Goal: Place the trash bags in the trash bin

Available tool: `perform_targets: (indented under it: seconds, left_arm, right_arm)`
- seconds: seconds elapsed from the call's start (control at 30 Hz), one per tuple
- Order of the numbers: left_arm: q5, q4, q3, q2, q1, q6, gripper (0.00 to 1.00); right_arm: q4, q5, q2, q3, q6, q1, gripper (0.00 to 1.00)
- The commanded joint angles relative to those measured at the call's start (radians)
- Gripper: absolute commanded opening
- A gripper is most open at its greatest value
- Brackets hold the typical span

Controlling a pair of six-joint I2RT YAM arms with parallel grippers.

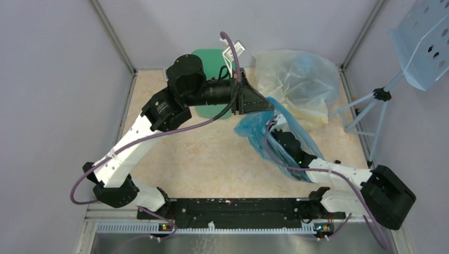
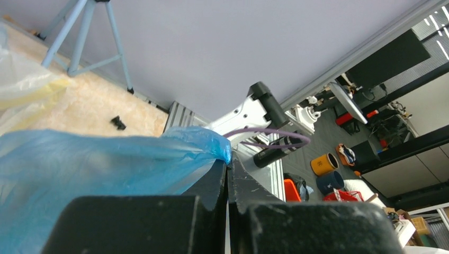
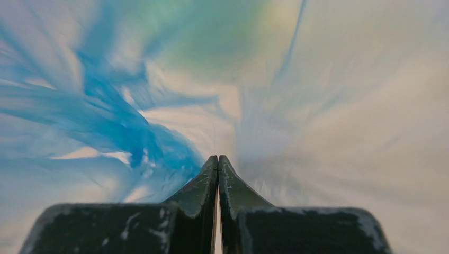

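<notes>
The green trash bin [image 1: 212,57] stands at the back centre, partly hidden behind my left arm. A light blue trash bag [image 1: 253,127] hangs stretched between both grippers, just right of the bin. My left gripper [image 1: 271,108] is shut on the bag's top edge; in the left wrist view the jaws [image 2: 229,160] pinch the blue film [image 2: 106,169]. My right gripper [image 1: 276,133] is in the bag's open mouth, seen between the blue edges. In the right wrist view its jaws [image 3: 217,157] are shut and blue plastic [image 3: 122,127] folds radiate from the tips. More bags, pale yellowish and blue [image 1: 296,79], lie at the back right.
A light blue tripod [image 1: 370,106] carrying a perforated panel [image 1: 423,42] stands at the right wall; it also shows in the left wrist view [image 2: 84,32]. A small white object [image 1: 234,51] sits left of the bin. Grey walls close in three sides.
</notes>
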Motion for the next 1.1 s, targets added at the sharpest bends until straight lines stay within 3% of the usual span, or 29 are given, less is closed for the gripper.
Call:
perform_targets:
  seconds: [0.0, 0.37, 0.63, 0.8, 0.97, 1.07]
  left_arm:
    - [-0.037, -0.050, -0.080, -0.074, 0.000, 0.065, 0.00]
    - [-0.403, -0.322, -0.112, -0.166, 0.001, 0.228, 0.00]
    - [-0.471, -0.369, -0.201, -0.261, 0.002, 0.280, 0.00]
    - [-0.546, -0.456, -0.308, -0.320, 0.002, 0.293, 0.00]
    - [-0.729, -0.576, -0.408, -0.369, 0.003, 0.266, 0.00]
    - [-0.758, -0.558, -0.501, -0.395, 0.005, 0.250, 0.00]
  right_arm:
    - [-0.043, 0.058, -0.158, 0.019, -0.065, 0.000, 0.00]
    - [-0.355, 0.418, -0.294, 0.108, -0.157, -0.009, 0.00]
    - [-0.404, 0.434, -0.161, 0.132, 0.003, -0.048, 0.00]
    - [-0.543, 0.456, -0.007, 0.216, 0.170, -0.164, 0.00]
    - [-0.536, 0.446, 0.004, 0.231, 0.158, -0.185, 0.00]
    - [-0.434, 0.343, -0.038, 0.196, 0.094, -0.185, 0.00]
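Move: Out ahead of the left hand, which still pinches the blue bag's gathered rim high up, the trash bin stands roughly 30 cm farther forward, 18 cm left and 40 cm lower. The blue bag hangs below that hand, its middle about 6 cm ahead, 5 cm right and 27 cm down. From the right hand, closed inside it, the bag's middle is some 6 cm back, 5 cm right and 10 cm up; the clear bag lies 22 cm ahead, 19 cm right and 8 cm below. Pulling the pinched rim down about 18 cm and left about 13 cm towards the space before the bin, the left hand keeps its grip while its fingers tip down and swing forward. The closed right hand stays inside the blue bag and travels some 13 cm right, first rising about 6 cm, then sinking and easing forward, turning clockwise about 35 degrees to spread the film. ##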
